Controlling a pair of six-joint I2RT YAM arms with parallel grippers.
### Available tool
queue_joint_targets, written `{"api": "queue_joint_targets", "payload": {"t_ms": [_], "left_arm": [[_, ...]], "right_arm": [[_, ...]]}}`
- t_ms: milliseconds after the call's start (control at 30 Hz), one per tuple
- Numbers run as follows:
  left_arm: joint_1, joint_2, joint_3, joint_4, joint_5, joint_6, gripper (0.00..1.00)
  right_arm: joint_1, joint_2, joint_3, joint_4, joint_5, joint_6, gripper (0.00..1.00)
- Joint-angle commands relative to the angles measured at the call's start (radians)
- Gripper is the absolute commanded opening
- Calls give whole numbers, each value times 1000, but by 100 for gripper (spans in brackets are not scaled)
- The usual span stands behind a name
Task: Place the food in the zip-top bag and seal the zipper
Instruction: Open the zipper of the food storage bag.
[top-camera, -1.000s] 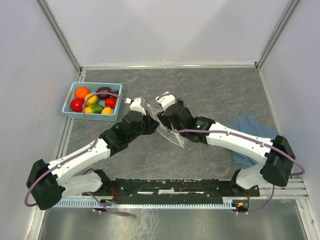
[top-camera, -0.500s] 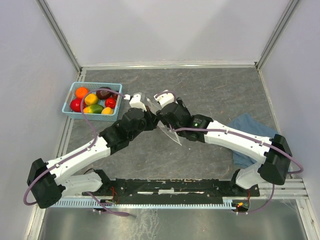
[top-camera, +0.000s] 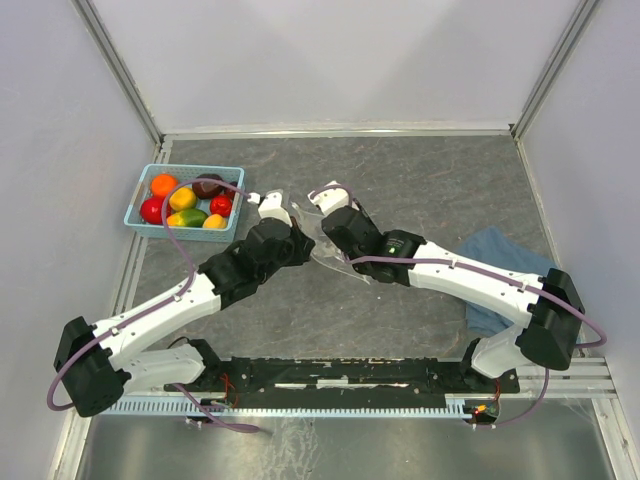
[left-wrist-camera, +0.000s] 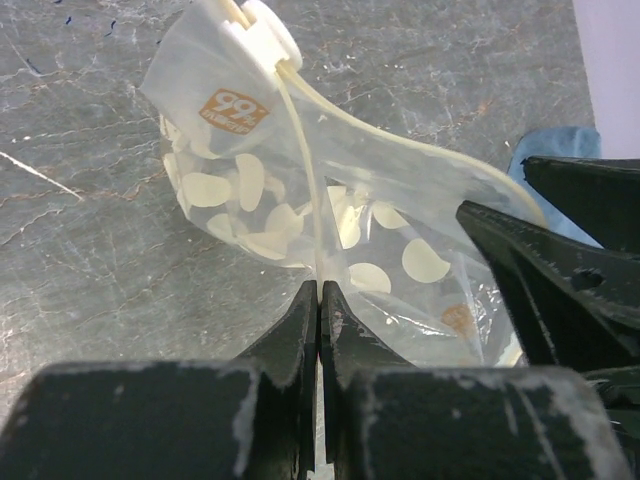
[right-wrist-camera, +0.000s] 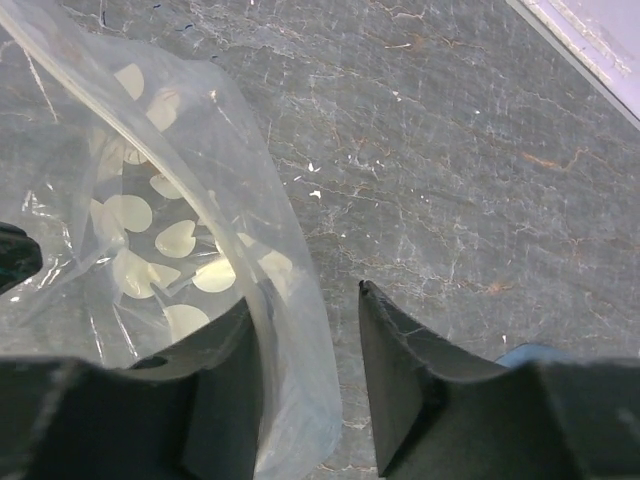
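Observation:
The zip-top bag (left-wrist-camera: 250, 190) (top-camera: 333, 256) is clear with white spots and hangs between my two grippers. My left gripper (left-wrist-camera: 318, 292) is shut on the zipper (left-wrist-camera: 303, 165), the pale strip that runs down from a white slider (left-wrist-camera: 252, 25). My right gripper (right-wrist-camera: 305, 300) stands open astride the opposite wall of the bag (right-wrist-camera: 150, 240), its left finger (right-wrist-camera: 225, 380) behind the film and its right finger (right-wrist-camera: 395, 370) outside. The food (top-camera: 187, 200) lies in the light-blue basket (top-camera: 140, 193) at the back left. In the top view both grippers meet at the bag (top-camera: 297, 228) (top-camera: 320, 232).
A blue cloth (top-camera: 500, 270) lies crumpled at the right, beside the right arm. Grey walls close the table on three sides. The basket stands against the left wall.
The right gripper's jaws have narrowed around the bag's wall. The bag has sunk lower and flatter between the two grippers. The left gripper keeps its grip.

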Motion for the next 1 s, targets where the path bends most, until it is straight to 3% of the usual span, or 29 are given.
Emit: {"api": "queue_joint_targets", "payload": {"t_ms": [0, 100, 267, 367, 533, 667, 967], "left_arm": [[-5, -4, 32, -27, -47, 39, 3], [-5, 4, 39, -38, -48, 49, 3], [-5, -12, 24, -9, -28, 29, 3], [-5, -29, -20, 69, 10, -14, 13], [-5, -35, -81, 182, 40, -91, 38], [-5, -23, -114, 236, 42, -135, 49], [-8, -3, -170, 306, -15, -197, 51]], "right_arm": [[2, -39, 1, 13, 19, -26, 44], [3, -38, -4, 12, 14, -31, 34], [3, -50, -17, 34, 6, -2, 2], [3, -55, -27, 69, -32, 44, 2], [23, -41, -34, 111, -33, 121, 2], [43, -31, -45, 134, 4, 180, 2], [79, -20, -67, 189, 37, 215, 2]]}}
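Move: The right hand stands half-open astride the bag's right rim, which runs about 1 cm left of its hand point at the same height and level fore and aft. The slider lies some 8 cm ahead and 7 cm left of this hand, roughly at its height. The left fingers still pinch the left rim right at their tips; for the left hand the right rim is about 6 cm to the right, nearly level, and the slider about 8 cm straight ahead. Staying in place, the right hand shuts its fingers on the bag's right rim, and only then do the left fingers open to about half, letting go of the left rim while that hand sinks some 2 cm, drifts slightly right overall and rolls its left side down about 10 degrees. Keeping its pinch, the right hand then carries its rim about 3 cm left and nearly 2 cm back towards the left hand, rolling its left side up a good 10 degrees. ##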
